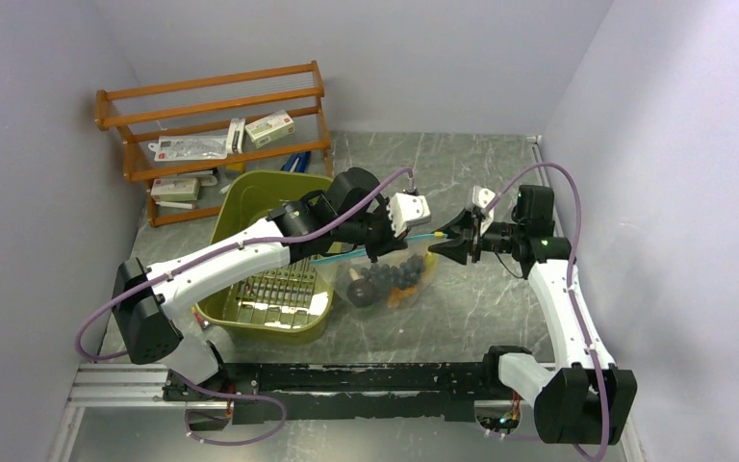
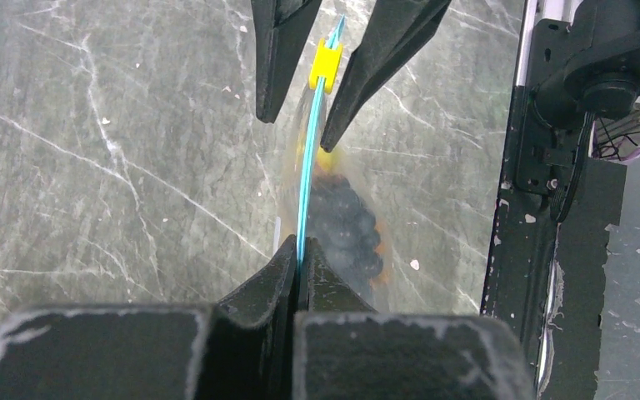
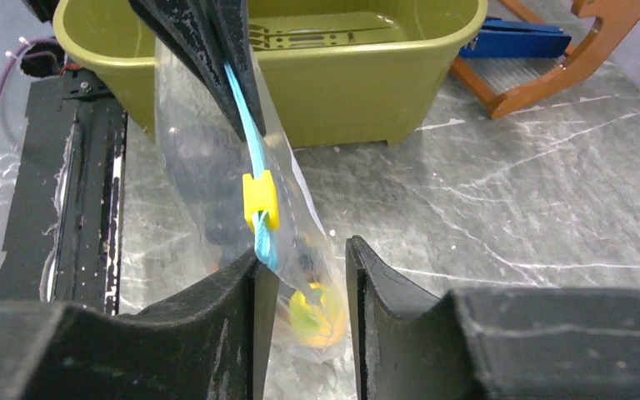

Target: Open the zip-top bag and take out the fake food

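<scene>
The zip-top bag hangs over the marble table, its blue zip strip stretched between both grippers. My left gripper is shut on the strip partway along it. My right gripper stands open around one end, just past the yellow slider. Its left finger touches the strip and its right finger is clear of the plastic. The fake food lies inside the bag: dark grapes, a yellow piece low in the corner and a brown round piece.
An olive-green bin holding a metal rack stands just left of the bag. A wooden rack with packets is at the back left, and a blue clip lies near its foot. A black rail runs along the near edge.
</scene>
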Robot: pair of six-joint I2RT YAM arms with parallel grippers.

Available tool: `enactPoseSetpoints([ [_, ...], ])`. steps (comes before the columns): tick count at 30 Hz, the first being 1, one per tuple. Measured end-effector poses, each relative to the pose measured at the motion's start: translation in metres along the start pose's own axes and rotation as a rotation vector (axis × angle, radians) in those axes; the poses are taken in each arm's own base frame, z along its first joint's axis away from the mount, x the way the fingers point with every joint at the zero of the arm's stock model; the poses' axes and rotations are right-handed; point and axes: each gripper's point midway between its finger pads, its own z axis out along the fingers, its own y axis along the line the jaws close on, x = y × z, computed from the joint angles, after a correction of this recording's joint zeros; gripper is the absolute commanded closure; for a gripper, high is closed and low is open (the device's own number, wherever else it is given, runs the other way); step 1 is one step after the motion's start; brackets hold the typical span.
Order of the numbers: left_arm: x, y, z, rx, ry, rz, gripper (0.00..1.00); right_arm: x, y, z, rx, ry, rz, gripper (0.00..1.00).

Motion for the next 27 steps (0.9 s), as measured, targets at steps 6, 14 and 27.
enactPoseSetpoints([
  [6, 0.001, 0.000, 0.001, 0.000, 0.002, -0.001, 0.93, 0.002, -0.002, 0.001, 0.000, 0.000, 0.013, 0.86],
  [14, 0.004, 0.004, 0.007, -0.020, 0.014, -0.031, 0.47, 0.012, -0.003, 0.002, -0.002, 0.025, 0.065, 0.97],
  [27, -0.061, 0.005, 0.032, 0.057, -0.155, -0.060, 0.35, 0.006, -0.001, -0.002, 0.031, 0.030, 0.046, 1.00],
])
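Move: The yellow slider at the zip's right end lies hardly 2 cm from the right hand point, about 1 cm to its left and 1 cm back, at the mouth of the half-open fingers. The left hand still pinches the blue zip, with the slider roughly 12 cm to its right, 2 cm farther out and slightly lower. The grapes in the bag are some 5 cm right of this hand, 1 cm back and 9 cm below; the green bin's middle is about 25 cm left, 3 cm ahead and 20 cm down. The right fingers shut on the yellow slider and zip end, the hand dipping about 1 cm and otherwise holding its place. Once they are nearly closed, the left hand opens wide, lets go of the zip, and travels some 5 cm to the right along it towards the slider, rising about 4 cm as its fingers tip up roughly 10 degrees. ##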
